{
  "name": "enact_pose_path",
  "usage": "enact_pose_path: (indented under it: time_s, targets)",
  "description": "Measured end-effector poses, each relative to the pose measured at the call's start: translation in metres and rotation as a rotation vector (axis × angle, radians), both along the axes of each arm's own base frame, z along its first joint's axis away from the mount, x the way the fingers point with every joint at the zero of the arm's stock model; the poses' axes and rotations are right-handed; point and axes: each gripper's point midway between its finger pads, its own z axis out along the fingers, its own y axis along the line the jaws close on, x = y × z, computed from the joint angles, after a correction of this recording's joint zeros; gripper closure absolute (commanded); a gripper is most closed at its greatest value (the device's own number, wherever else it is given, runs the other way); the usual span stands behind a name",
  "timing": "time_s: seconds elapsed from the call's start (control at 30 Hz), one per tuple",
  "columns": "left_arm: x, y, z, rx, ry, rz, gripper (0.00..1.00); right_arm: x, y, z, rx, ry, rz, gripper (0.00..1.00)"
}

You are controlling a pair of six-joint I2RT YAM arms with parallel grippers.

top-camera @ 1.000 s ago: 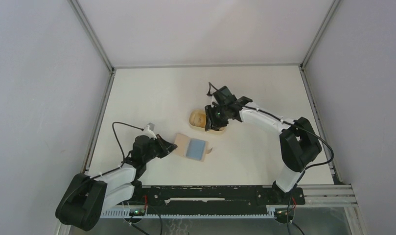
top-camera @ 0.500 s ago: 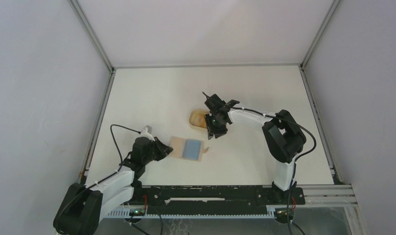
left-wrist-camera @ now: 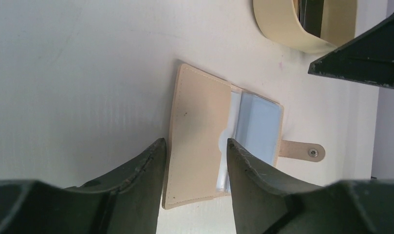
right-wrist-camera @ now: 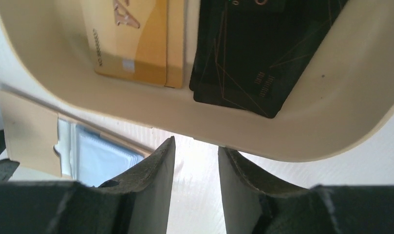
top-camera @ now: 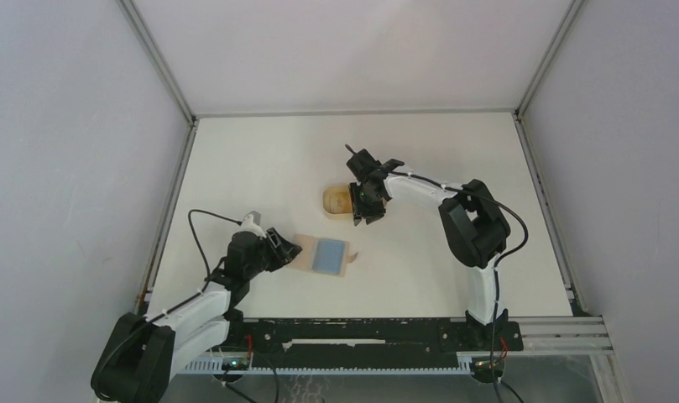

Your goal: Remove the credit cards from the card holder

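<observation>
The tan card holder (top-camera: 306,252) lies open on the table with a stack of light blue plastic sleeves (top-camera: 331,254) in it. From the left wrist view, the holder (left-wrist-camera: 197,131) and blue sleeves (left-wrist-camera: 259,127) lie flat, and the snap strap (left-wrist-camera: 302,150) sticks out sideways. My left gripper (left-wrist-camera: 195,144) is open, its fingers standing either side of the holder's near end. My right gripper (right-wrist-camera: 196,144) is open and empty, just outside the rim of the tan tray (right-wrist-camera: 292,141). A black card (right-wrist-camera: 263,48) and a gold card (right-wrist-camera: 131,39) lie in that tray.
The oval tray (top-camera: 329,201) sits mid-table, just beyond the holder, with my right gripper (top-camera: 363,213) at its right end. My left gripper (top-camera: 285,249) is at the holder's left edge. Grey walls enclose the table on three sides.
My left gripper has gone from shut to open at the holder's edge, after the holder slid slightly left. My right gripper has drawn back and left over the tray.
</observation>
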Motion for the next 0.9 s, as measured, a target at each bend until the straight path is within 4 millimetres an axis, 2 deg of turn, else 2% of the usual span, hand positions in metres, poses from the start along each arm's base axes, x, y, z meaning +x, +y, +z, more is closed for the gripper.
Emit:
enact_pose_path:
  time_s: [0.33,0.57,0.7,0.9]
  targets:
    - [0.005,-0.006,0.000,0.007,0.010,-0.011,0.45,0.036,-0.013,-0.010,0.014,0.009,-0.073,0.54]
    - [0.008,-0.022,0.000,-0.011,0.026,-0.022,0.48,0.058,-0.002,-0.003,0.076,-0.004,-0.079,0.54]
    - [0.011,-0.028,0.000,-0.020,0.037,-0.014,0.48,0.054,0.013,0.001,0.108,-0.002,-0.048,0.54]
    - [0.015,-0.032,0.000,-0.045,0.049,0.014,0.49,0.030,0.050,-0.001,0.154,0.023,0.029,0.53]
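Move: The tray with the removed cards sits right in front of the right fingertips, its near wall at them and its middle about 5 cm ahead and 1 cm left, slightly below. The open card holder lies some 10 cm back and 12 cm left of this hand, about 3 cm lower. From the left hand, the holder's middle is roughly 6 cm right and 2 cm back, just below; the tray is about 13 cm ahead and 16 cm right. Forward first, the right hand sweeps about 6 cm with half-open fingers against the tray's near wall, pushing the tray farther out, then reverses, coming back some 3 cm while swinging about 6 cm left and tilting its left side up a little. Meanwhile the left hand, its half-open fingertips still at the holder's left panel, slides right about 3 cm and slightly forward, taking the holder along. ##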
